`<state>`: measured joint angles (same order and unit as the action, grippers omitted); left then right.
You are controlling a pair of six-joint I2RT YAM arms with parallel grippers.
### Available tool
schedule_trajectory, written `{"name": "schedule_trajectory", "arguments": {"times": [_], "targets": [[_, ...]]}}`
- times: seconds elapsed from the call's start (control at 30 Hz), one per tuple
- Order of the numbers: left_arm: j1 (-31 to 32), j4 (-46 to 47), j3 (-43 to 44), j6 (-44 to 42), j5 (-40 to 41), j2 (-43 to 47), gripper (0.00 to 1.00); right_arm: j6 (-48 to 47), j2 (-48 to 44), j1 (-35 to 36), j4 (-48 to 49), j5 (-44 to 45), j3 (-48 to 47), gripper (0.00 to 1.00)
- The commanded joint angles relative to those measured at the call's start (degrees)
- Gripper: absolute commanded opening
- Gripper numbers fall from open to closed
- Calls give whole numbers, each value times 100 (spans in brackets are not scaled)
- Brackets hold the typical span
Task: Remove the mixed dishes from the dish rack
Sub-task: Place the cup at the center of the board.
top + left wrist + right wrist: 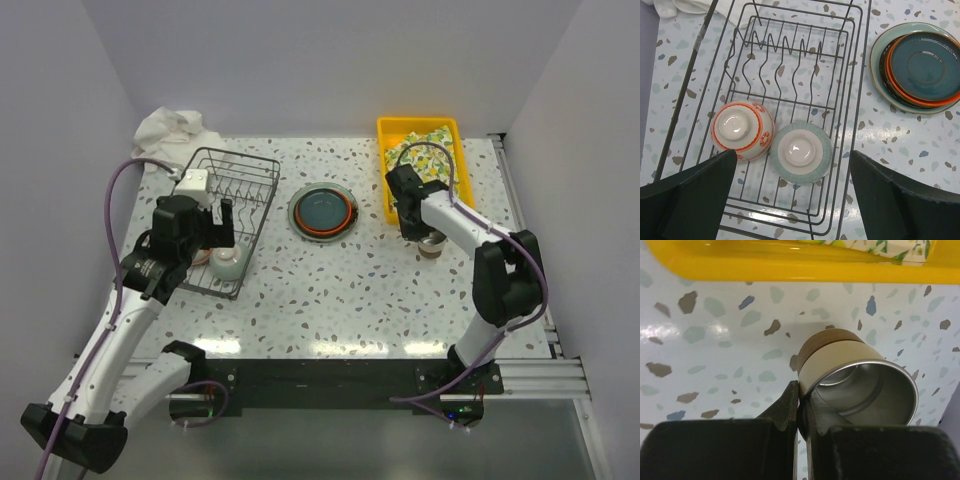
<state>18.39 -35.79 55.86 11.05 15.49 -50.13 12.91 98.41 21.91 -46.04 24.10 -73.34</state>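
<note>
The dark wire dish rack (245, 185) stands at the left; it also shows in the left wrist view (790, 65). Two bowls lie upside down at its near end: a red-white patterned bowl (742, 130) and a green-checked bowl (801, 151). My left gripper (792, 165) hangs open above them, a finger on each side. Teal, orange, dark and pale green plates are stacked (322, 212) on the table right of the rack. My right gripper (799, 390) is shut on the wall of a whitish cup with a brown base (855, 365), one finger inside and one outside, just in front of the yellow tray.
The yellow tray (385, 180) with a lemon-print cloth (425, 160) sits at the back right, its wall close behind the cup (790, 265). A crumpled white cloth (170, 130) lies behind the rack. White walls enclose the table, and a metal rail runs along the right edge.
</note>
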Motion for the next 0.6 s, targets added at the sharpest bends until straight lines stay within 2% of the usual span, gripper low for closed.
{"name": "schedule_trajectory", "arguments": {"times": [0.0, 0.13, 0.23, 0.43, 0.5, 0.53, 0.57], "targets": [[-29, 19, -127, -121, 78, 126, 100, -43, -103, -468, 560, -19, 143, 0], [-29, 37, -189, -103, 16, 117, 100, -43, -33, -644, 702, -54, 285, 0], [-29, 63, -224, -77, -10, 74, 100, 80, -24, -688, 790, -80, 426, 6], [-29, 116, -250, 29, -151, -102, 100, 230, -164, -688, 728, -212, 505, 36], [-29, 134, -251, 81, -204, -198, 100, 239, -252, -697, 684, -221, 488, 42], [-29, 151, -268, 99, -221, -225, 100, 247, -339, -697, 658, -221, 479, 51], [-29, 169, -277, 117, -230, -286, 100, 256, -392, -697, 597, -239, 444, 55]]}}
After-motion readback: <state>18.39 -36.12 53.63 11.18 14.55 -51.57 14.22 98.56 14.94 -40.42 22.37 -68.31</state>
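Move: A bare patch of table, where the held cup is to stand, lies about 8 cm to the right hand's right, 1 cm farther out and 9 cm below. The yellow tray's middle is some 19 cm ahead and 2 cm right; the plate stack is roughly 9 cm ahead and 23 cm left. From the open left hand the green bowl is about 2 cm ahead, 1 cm right, 20 below; the orange-white bowl 6 cm ahead, 7 left. Carrying the cup by its rim, the right hand slides about 4 cm to the right along the yellow tray's near edge, turning slightly clockwise and sinking some 2.5 cm to the table. There it all but stops and opens its fingers about halfway, one still inside the cup's mouth. Wide open, the left hand sinks about 2.5 cm over the bowls. ##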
